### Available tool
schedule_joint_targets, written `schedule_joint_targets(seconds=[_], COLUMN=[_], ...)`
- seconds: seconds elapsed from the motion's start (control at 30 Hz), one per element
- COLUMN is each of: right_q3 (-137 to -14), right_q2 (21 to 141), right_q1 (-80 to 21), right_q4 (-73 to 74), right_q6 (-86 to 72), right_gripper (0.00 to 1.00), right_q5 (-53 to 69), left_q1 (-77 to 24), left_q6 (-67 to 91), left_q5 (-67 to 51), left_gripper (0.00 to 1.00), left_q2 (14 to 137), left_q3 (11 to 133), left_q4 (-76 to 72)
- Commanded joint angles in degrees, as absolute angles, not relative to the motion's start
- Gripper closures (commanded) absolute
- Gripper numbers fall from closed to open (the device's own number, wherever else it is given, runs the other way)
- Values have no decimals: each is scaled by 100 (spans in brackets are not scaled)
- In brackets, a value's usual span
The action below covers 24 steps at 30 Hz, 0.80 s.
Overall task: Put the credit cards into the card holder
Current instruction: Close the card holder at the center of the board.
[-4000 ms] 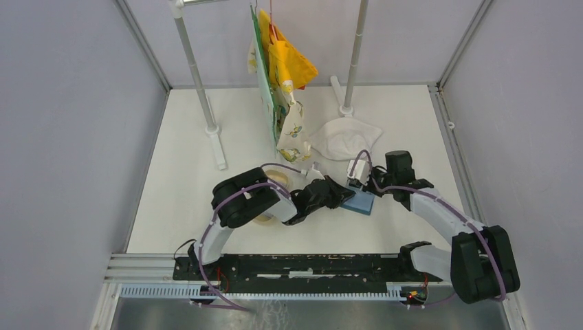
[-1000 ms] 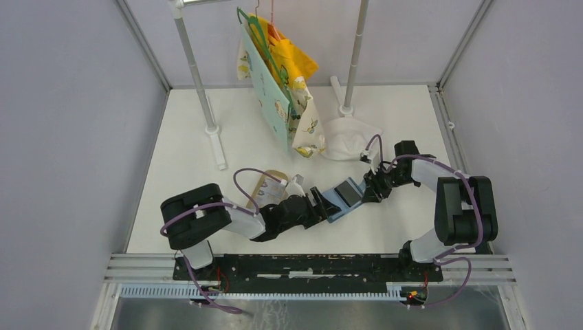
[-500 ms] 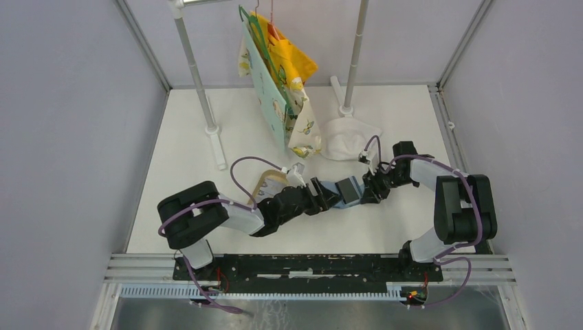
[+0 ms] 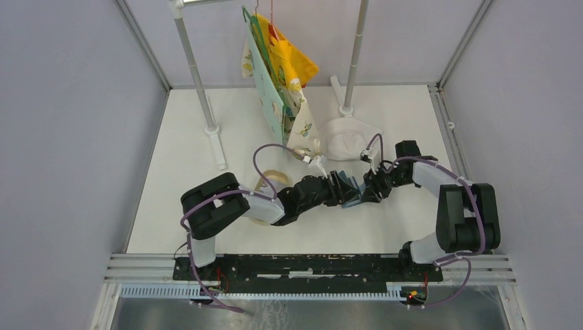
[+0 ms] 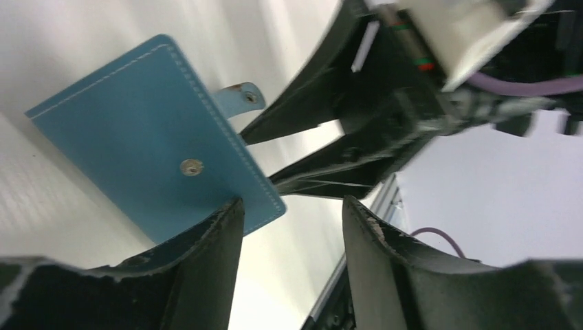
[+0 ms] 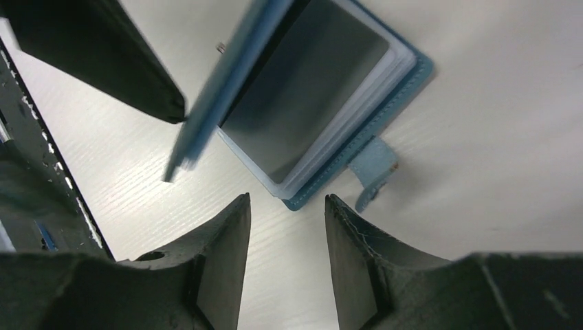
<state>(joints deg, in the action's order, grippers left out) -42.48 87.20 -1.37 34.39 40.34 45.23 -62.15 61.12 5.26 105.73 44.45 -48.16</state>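
The blue card holder lies open on the white table, and a dark credit card sits in its top clear sleeve. Its front cover, the one with the round snap button, stands tilted up over the sleeves. From the left, my left gripper is open, with one finger against the outside of that cover and nothing between the jaws. My right gripper is open just short of the holder's strap end, apart from it. In the top view both grippers meet at the holder.
A tan oval tray lies behind my left forearm. A white cloth sits at the back right of the holder. Patterned fabric and a yellow item hang from a rack, whose poles stand at the back.
The left gripper has swung towards the right gripper and tipped the holder's cover up over the card. Its jaws have narrowed. The right gripper has barely moved.
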Motion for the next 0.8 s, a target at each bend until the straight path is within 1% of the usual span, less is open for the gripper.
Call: schedule_joint_targets(seconds=[0.0, 0.13, 0.23, 0.27, 0.3, 0.33, 0.4, 0.47, 0.6, 0.77], right_q3=[-4316, -4259, -4262, -4284, -4312, -4358, -4464, -4587, -4780, -4675], right_q2=[8036, 7519, 7284, 7278, 7320, 7429, 7745, 8121, 8719, 8885], right_q1=[140, 279, 281, 266, 229, 148, -55, -317, -653, -817], right_q4=[3248, 3092, 2987, 2922, 2842, 2756, 2629, 2527, 2497, 2423], right_q6=[4025, 4051, 4045, 3971, 3790, 3618, 3352, 3117, 2967, 2899], right_gripper=[49, 49, 52, 55, 61, 71, 86, 96, 99, 100], right_q5=[4395, 4153, 4556, 4770, 4898, 4966, 4956, 4828, 4503, 3623], left_q1=[-6121, -6030, -6004, -6006, -6008, -6004, -6001, -6005, -5997, -6002], left_q6=[5571, 5425, 5388, 5392, 5419, 5444, 5481, 5514, 5508, 5402], left_q5=[681, 714, 691, 679, 662, 655, 653, 674, 718, 746], left_gripper=[42, 57, 66, 68, 70, 73, 77, 81, 85, 86], left_q2=[10854, 11079, 11238, 11289, 11336, 11379, 11442, 11441, 11407, 11245], left_q3=[4908, 5259, 5538, 5579, 5596, 5598, 5594, 5569, 5533, 5484], left_q4=[-4089, -3538, -3113, -3041, -3010, -3004, -3003, -2997, -2970, -2993])
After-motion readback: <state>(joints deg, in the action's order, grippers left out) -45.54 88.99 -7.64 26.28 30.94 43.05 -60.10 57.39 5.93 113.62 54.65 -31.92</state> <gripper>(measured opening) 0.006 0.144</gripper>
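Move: The card holder, its cover raised but the card side still open, lies about 4 cm ahead of the left fingers and some 7 cm below them. From the right fingers, its middle is roughly 5 cm to the left and 2 cm ahead, at about their height, while its strap sticks out 3 cm ahead and 2 cm to the left. The white cloth lies about 15 cm beyond the holder, a centimetre or two farther left. The holder's raised cover is folded down by the left hand, going down about 6 cm and 2.5 cm forward while its open fingers nearly shut, then staying on it. The right hand rises over 5 cm, forward and slightly right, clear of the cover, shuts its fingers, then swings left and down to set the closed tips on the cover beside the snap. ##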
